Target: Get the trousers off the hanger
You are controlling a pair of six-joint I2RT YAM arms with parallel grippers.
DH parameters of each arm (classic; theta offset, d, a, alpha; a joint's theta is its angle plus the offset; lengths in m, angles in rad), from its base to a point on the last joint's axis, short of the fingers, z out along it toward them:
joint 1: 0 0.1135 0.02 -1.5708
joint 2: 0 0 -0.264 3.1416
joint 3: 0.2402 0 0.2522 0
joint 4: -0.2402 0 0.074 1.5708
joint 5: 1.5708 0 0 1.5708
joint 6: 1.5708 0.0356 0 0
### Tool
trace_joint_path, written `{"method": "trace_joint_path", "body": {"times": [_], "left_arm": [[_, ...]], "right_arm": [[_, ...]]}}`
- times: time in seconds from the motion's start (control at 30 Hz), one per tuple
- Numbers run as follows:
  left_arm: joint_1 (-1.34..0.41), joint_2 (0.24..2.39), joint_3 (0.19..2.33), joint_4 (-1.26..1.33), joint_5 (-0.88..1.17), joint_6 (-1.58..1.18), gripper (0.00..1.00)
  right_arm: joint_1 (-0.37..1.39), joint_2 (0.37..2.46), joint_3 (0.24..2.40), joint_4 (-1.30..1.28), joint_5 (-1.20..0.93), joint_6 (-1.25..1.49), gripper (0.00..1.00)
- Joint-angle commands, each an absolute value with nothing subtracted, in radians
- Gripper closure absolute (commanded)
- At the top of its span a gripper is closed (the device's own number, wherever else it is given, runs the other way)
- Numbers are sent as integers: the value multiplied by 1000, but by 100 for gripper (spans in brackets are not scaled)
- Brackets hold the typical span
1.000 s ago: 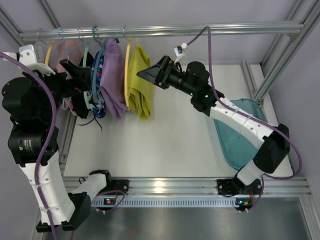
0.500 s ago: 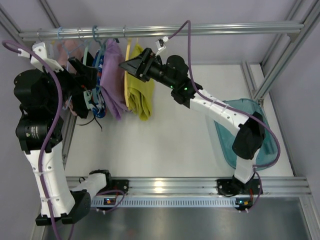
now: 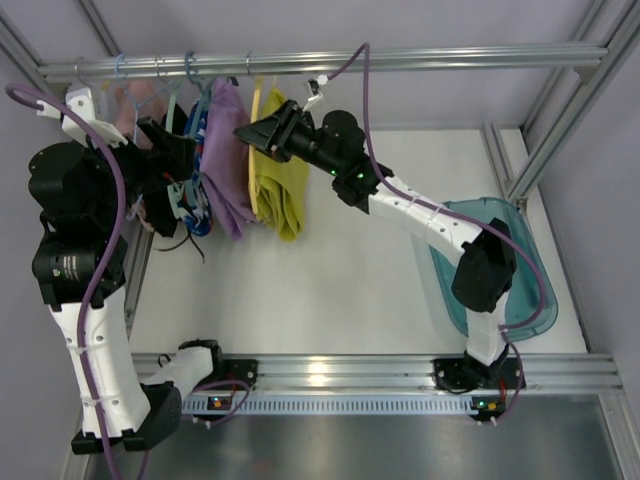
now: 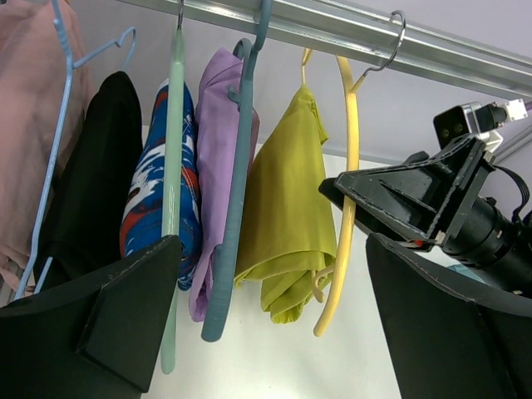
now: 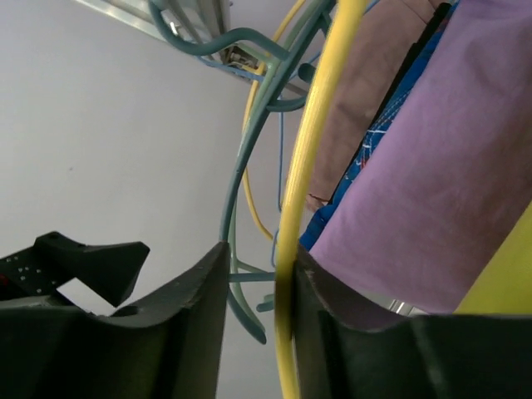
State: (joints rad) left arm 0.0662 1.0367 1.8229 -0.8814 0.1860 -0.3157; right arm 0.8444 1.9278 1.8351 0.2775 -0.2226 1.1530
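Note:
The yellow-green trousers [image 3: 283, 185] [image 4: 287, 208] hang folded over the thin yellow hanger [image 3: 255, 150] [image 4: 347, 166], which is hooked on the rail. My right gripper [image 3: 243, 132] [image 5: 259, 253] reaches in from the right at the middle of the hanger's near arm. The hanger's yellow arm [image 5: 303, 166] runs between its jaws, against the right finger [image 5: 332, 316], with a gap to the left one. The jaws stand partly open. To the left of the clothes my left gripper [image 3: 175, 175] [image 4: 274, 241] is wide open, empty, and faces them.
On the metal rail [image 3: 400, 58] hang a purple garment [image 4: 212, 158] on a teal hanger [image 4: 237, 208], a blue patterned one [image 4: 154, 199], a black one [image 4: 91, 191] and a pink one [image 4: 29, 108]. A teal bin [image 3: 520, 270] sits at the table's right.
My right arm has swung left to the yellow hanger, and its jaws have narrowed around the hanger's arm. The left arm shifted slightly, then held still, wide open.

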Motion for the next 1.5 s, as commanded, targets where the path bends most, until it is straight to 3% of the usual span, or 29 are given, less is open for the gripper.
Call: {"method": "trace_joint_path", "body": {"times": [0.0, 0.23, 0.53, 0.8, 1.3, 1.47], "left_arm": [[75, 1031, 1818, -822, 187, -319, 1], [74, 1034, 1810, -822, 189, -321, 2], [75, 1029, 1806, -824, 207, -318, 2], [74, 1023, 1798, -824, 218, -318, 1], [74, 1022, 1789, -824, 225, -311, 1], [74, 1017, 1779, -824, 221, -296, 1]], "right_arm": [[864, 1939, 1904, 324, -206, 1209, 69], [864, 1934, 1893, 365, -227, 1209, 100], [861, 1954, 1887, 529, -229, 1027, 100], [868, 1937, 1977, 460, -225, 1111, 100], [853, 1924, 1796, 748, -281, 570, 100], [836, 1945, 1810, 802, -319, 525, 100]]}}
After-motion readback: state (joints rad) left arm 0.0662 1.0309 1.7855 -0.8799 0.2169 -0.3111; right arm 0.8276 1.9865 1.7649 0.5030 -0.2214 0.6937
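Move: The near arm of the yellow hanger already runs between my half-open right fingers, right at the hand point. The rail its hook hangs from is about 10 cm ahead and 12 cm above. The lime trousers' middle hangs some 4 cm ahead, 4 cm to the right and 8 cm lower; the purple trousers lie about 5 cm left, level in reach, 8 cm lower. From my left hand that hanger arm is roughly 8 cm ahead and 9 cm right, about level. I shut my right fingers on the near arm of the yellow hanger, pinch it and hold nearly still for a moment. Then, keeping the grip, I push it forward and down, about 3 cm each way, under the rail, while rolling the wrist some 25 degrees so its forward side turns up and tips the hanger's far arm upward. ##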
